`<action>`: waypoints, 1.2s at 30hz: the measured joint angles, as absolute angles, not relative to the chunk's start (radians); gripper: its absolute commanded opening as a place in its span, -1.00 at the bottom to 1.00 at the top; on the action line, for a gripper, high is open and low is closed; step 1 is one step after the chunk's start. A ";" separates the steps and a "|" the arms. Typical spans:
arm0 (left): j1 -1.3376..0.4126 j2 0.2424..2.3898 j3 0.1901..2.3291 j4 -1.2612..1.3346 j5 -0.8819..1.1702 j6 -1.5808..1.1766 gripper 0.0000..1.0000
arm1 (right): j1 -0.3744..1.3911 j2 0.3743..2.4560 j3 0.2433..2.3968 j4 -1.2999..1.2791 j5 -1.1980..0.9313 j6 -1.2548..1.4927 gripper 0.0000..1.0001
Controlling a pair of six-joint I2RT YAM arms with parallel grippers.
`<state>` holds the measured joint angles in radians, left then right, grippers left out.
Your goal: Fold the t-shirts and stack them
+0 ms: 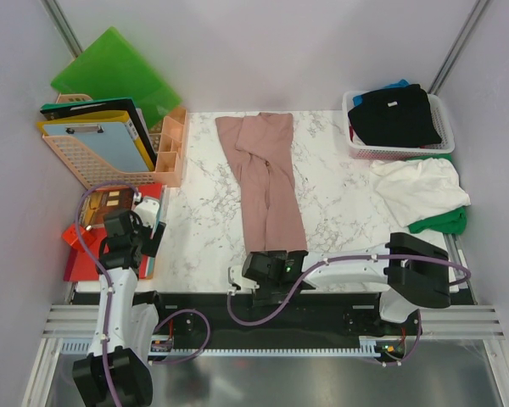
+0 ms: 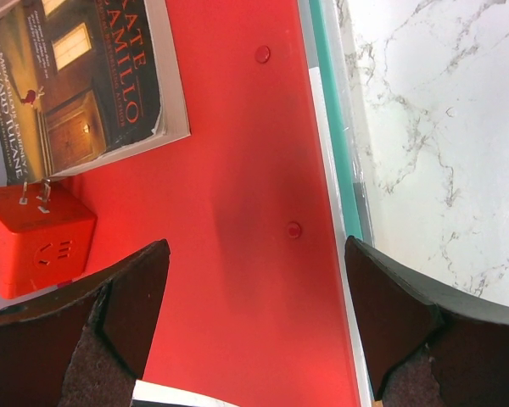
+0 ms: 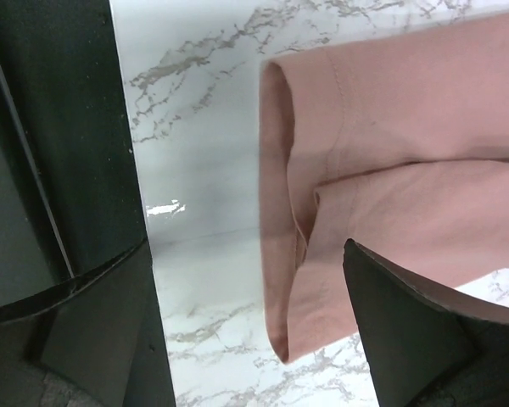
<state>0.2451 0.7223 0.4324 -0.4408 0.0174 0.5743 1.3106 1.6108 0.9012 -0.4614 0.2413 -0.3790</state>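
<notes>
A dusty pink t-shirt [image 1: 263,182] lies folded into a long strip down the middle of the marble table [image 1: 195,220]. Its near hem [image 3: 365,170] sits under my right gripper [image 1: 274,257], which stands open. The hem edge lies between the jaws [image 3: 246,254], and one finger [image 3: 407,331] hangs over the cloth. A black t-shirt [image 1: 394,114] fills the white basket [image 1: 445,136], with a blue one [image 1: 396,85] behind it. A white t-shirt [image 1: 420,186] and a green one [image 1: 441,222] lie crumpled beside the basket. My left gripper [image 1: 125,227] is open and empty [image 2: 256,254] above a red folder [image 2: 237,153].
A peach rack [image 1: 165,157] with clipboards and a green folder [image 1: 114,72] stands at the back left. A book [image 2: 76,76] and an orange cube [image 2: 34,242] rest on the red folder. A black strip [image 3: 59,127] runs along the table's near edge.
</notes>
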 measured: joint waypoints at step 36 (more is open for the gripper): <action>0.245 0.768 0.429 -0.439 0.027 0.574 0.82 | 1.282 1.551 0.954 -0.468 0.415 -0.369 0.96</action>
<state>0.2451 0.7685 0.4286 -0.4389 0.0265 0.5739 1.2816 1.5513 0.9539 -0.4683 0.4149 -0.3695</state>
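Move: The pink shirt's near hem lies about 2 cm ahead of the right hand and 1 cm to its left, some 2 cm below the open fingers. The folded shirt runs outward, its middle about 21 cm ahead and 3 cm left; the table's front edge is roughly 5 cm behind the hand and just below. For the left hand that hem is some 33 cm to the right, 6 cm back and 8 cm lower. Forward and up together, quickly, the right hand comes about 5 cm from the front edge out over the shirt's near hem, its fingers swinging some 13 degrees outward. It then sinks a centimetre, pauses above the cloth and eases 1–2 cm back while rising slightly; the gripper stays wide open and grips nothing. ##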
